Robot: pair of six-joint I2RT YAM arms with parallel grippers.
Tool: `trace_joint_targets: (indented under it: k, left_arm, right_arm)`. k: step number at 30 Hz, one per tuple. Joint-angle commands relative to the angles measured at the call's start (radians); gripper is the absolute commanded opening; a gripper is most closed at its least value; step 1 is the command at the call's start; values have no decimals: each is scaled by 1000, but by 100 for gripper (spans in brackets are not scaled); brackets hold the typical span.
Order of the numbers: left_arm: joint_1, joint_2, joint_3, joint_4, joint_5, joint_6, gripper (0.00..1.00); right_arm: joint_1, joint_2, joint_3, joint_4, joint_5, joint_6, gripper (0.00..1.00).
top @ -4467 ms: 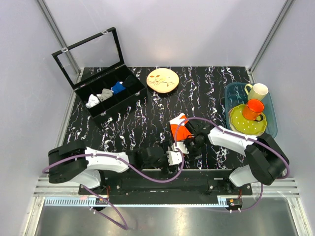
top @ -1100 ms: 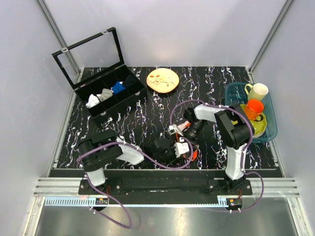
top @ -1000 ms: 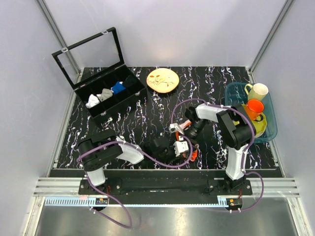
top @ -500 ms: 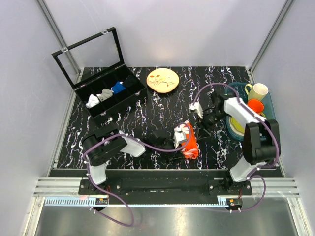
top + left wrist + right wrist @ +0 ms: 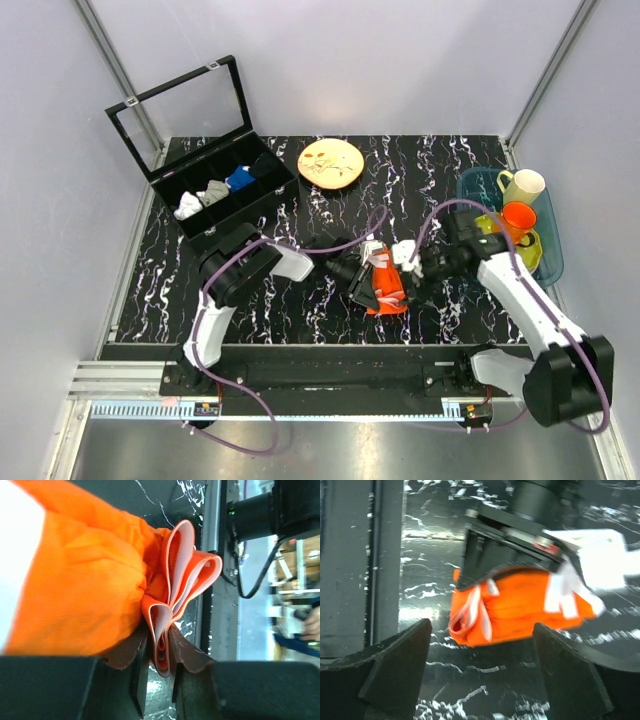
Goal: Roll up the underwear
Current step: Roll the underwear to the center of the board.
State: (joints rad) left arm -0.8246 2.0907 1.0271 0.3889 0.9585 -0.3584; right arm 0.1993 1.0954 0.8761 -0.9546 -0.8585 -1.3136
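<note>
The underwear (image 5: 387,290) is a bright orange bundle with white edging, lying rolled up on the black marbled table near the front middle. My left gripper (image 5: 364,280) is at its left side, shut on a folded white-edged hem. The left wrist view shows that hem (image 5: 172,580) pinched between both pads (image 5: 187,652). My right gripper (image 5: 412,264) is just right of the bundle, open and empty. In the right wrist view its fingers (image 5: 400,665) stand wide apart just short of the underwear (image 5: 520,605), with the left gripper's body (image 5: 520,535) behind it.
An open black organiser box (image 5: 262,192) with small rolled garments stands at the back left. A patterned plate (image 5: 331,163) lies at the back middle. A blue bin (image 5: 470,195) at the right holds an orange cup (image 5: 517,222), a yellow cup (image 5: 525,185) and a green plate.
The left arm has swung up and over to the left while keeping hold of the underwear. The right gripper let go, drew off to the right, then came back close beside the bundle.
</note>
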Motion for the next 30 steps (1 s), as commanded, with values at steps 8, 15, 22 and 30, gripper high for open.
trace_joint_targets:
  k: [8, 15, 22, 30]
  left_arm:
    - [136, 192, 100, -243, 66, -194, 28]
    - [136, 203, 160, -312, 48, -177, 33]
    - [133, 210, 189, -332, 33, -185, 34]
    - [133, 163, 189, -302, -17, -217, 47]
  right_arm:
    - [307, 40, -157, 149, 223, -104, 72]
    - [359, 46, -230, 287, 318, -121, 66]
    - [411, 92, -255, 402, 398, -118, 66]
    - [413, 176, -305, 502, 518, -119, 66]
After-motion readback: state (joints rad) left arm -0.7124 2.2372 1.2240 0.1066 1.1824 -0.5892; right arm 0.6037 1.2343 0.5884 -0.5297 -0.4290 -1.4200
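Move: The folded underwear is still between the left fingers by its near edge, its middle about 3 cm ahead and 3 cm right, level with them. From the open right hand, its middle lies some 2 cm ahead, 5 cm left and 12 cm below. Also from the right hand, the blue tray stands about 14 cm ahead and 23 cm right, and the flat plate 31 cm ahead and 17 cm left, both roughly 12 cm lower. Right hand, narrowing, drops about 12 cm to the underwear's end while the left, loosening, rolls forward 25 degrees. ##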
